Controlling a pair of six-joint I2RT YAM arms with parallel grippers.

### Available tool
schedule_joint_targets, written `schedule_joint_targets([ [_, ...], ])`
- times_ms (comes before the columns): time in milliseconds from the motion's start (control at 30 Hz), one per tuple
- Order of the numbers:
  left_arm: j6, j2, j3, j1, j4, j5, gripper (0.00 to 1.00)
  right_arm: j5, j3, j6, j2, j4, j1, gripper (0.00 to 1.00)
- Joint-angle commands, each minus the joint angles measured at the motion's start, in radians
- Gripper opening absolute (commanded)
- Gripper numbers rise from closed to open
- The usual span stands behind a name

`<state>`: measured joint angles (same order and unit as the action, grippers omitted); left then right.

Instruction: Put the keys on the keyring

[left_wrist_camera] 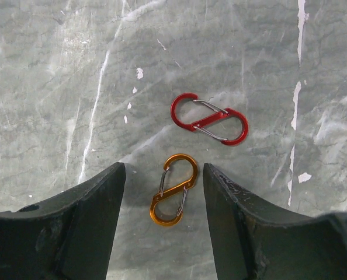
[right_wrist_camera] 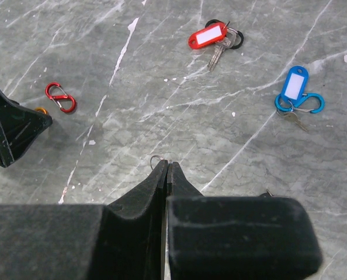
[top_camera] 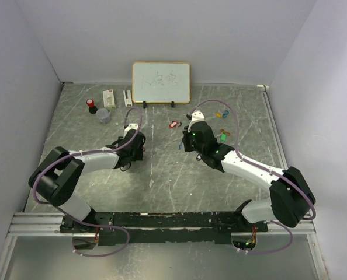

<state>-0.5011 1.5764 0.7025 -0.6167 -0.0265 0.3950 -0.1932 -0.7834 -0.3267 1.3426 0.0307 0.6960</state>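
Observation:
My left gripper (left_wrist_camera: 164,169) is open low over the table, its fingers either side of an orange S-shaped keyring clip (left_wrist_camera: 173,189) without touching it. A red S-shaped clip (left_wrist_camera: 209,119) lies just beyond. My right gripper (right_wrist_camera: 167,164) is shut, and a thin metal loop (right_wrist_camera: 156,160) pokes out at its tips; a blue key tag hangs from the loop. Ahead of it lie a red key tag (right_wrist_camera: 208,36) with a key and a blue key tag (right_wrist_camera: 294,87) on a blue clip. From above, the grippers (top_camera: 135,144) (top_camera: 188,135) sit mid-table.
A whiteboard (top_camera: 161,83) stands at the back. To its left are a red-topped object (top_camera: 92,105), a white box (top_camera: 108,97) and a grey cup (top_camera: 103,115). Green (top_camera: 224,137) and yellow (top_camera: 222,131) tags lie beside the right arm.

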Motion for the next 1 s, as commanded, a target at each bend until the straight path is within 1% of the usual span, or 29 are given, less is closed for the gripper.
schedule_joint_targets([
  [0,-0.015,0.043,0.002,-0.025,-0.043,0.010,0.66,-0.016,-0.001,0.009,-0.030,-0.007,0.007,0.00],
  [167,-0.023,0.027,-0.012,-0.038,-0.053,0.002,0.60,-0.014,0.016,0.000,-0.042,0.003,0.007,0.00],
  [267,-0.019,0.024,-0.005,-0.042,-0.070,-0.002,0.54,-0.015,0.004,0.004,-0.032,-0.004,0.007,0.00],
  [533,-0.037,0.007,-0.030,-0.054,-0.085,-0.018,0.54,-0.009,0.011,0.000,-0.037,0.004,0.007,0.00],
  [733,-0.042,0.011,-0.019,-0.057,-0.107,-0.026,0.53,-0.008,0.007,-0.003,-0.030,0.003,0.008,0.00],
  [800,-0.044,0.011,-0.019,-0.059,-0.107,-0.033,0.46,-0.009,0.009,-0.005,-0.033,0.006,0.007,0.00],
  [867,-0.048,0.013,-0.021,-0.060,-0.105,-0.039,0.44,-0.009,0.011,-0.008,-0.036,0.005,0.007,0.00],
  [900,-0.048,0.013,-0.021,-0.059,-0.105,-0.040,0.41,-0.009,0.013,-0.008,-0.039,0.005,0.007,0.00],
  [967,-0.050,0.012,-0.021,-0.060,-0.108,-0.045,0.29,-0.009,0.017,-0.010,-0.046,0.002,0.009,0.00],
])
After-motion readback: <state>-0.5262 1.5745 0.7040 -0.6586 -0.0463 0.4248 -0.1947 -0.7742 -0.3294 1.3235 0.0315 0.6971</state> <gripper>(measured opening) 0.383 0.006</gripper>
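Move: The orange carabiner lies flat on the table practically between my open left fingertips, about 1 cm back, 1 cm to the right and 1 cm below. The red carabiner beyond it is roughly 4 cm ahead of my left hand and 3 cm to its right. The red-tagged keys are some 14 cm ahead and 13 cm right. From my right hand, the orange carabiner is about 16 cm left, level with it and 13 cm below. I shut my left fingers around the orange carabiner, from about two-thirds open to a bit over a third, pausing halfway. Meanwhile I shift this hand about 1 cm, first right and then back, at the same low height, to bring the carabiner midway between the fingertips. The wrist stays pitched down, and the pads end beside its two flanks. ##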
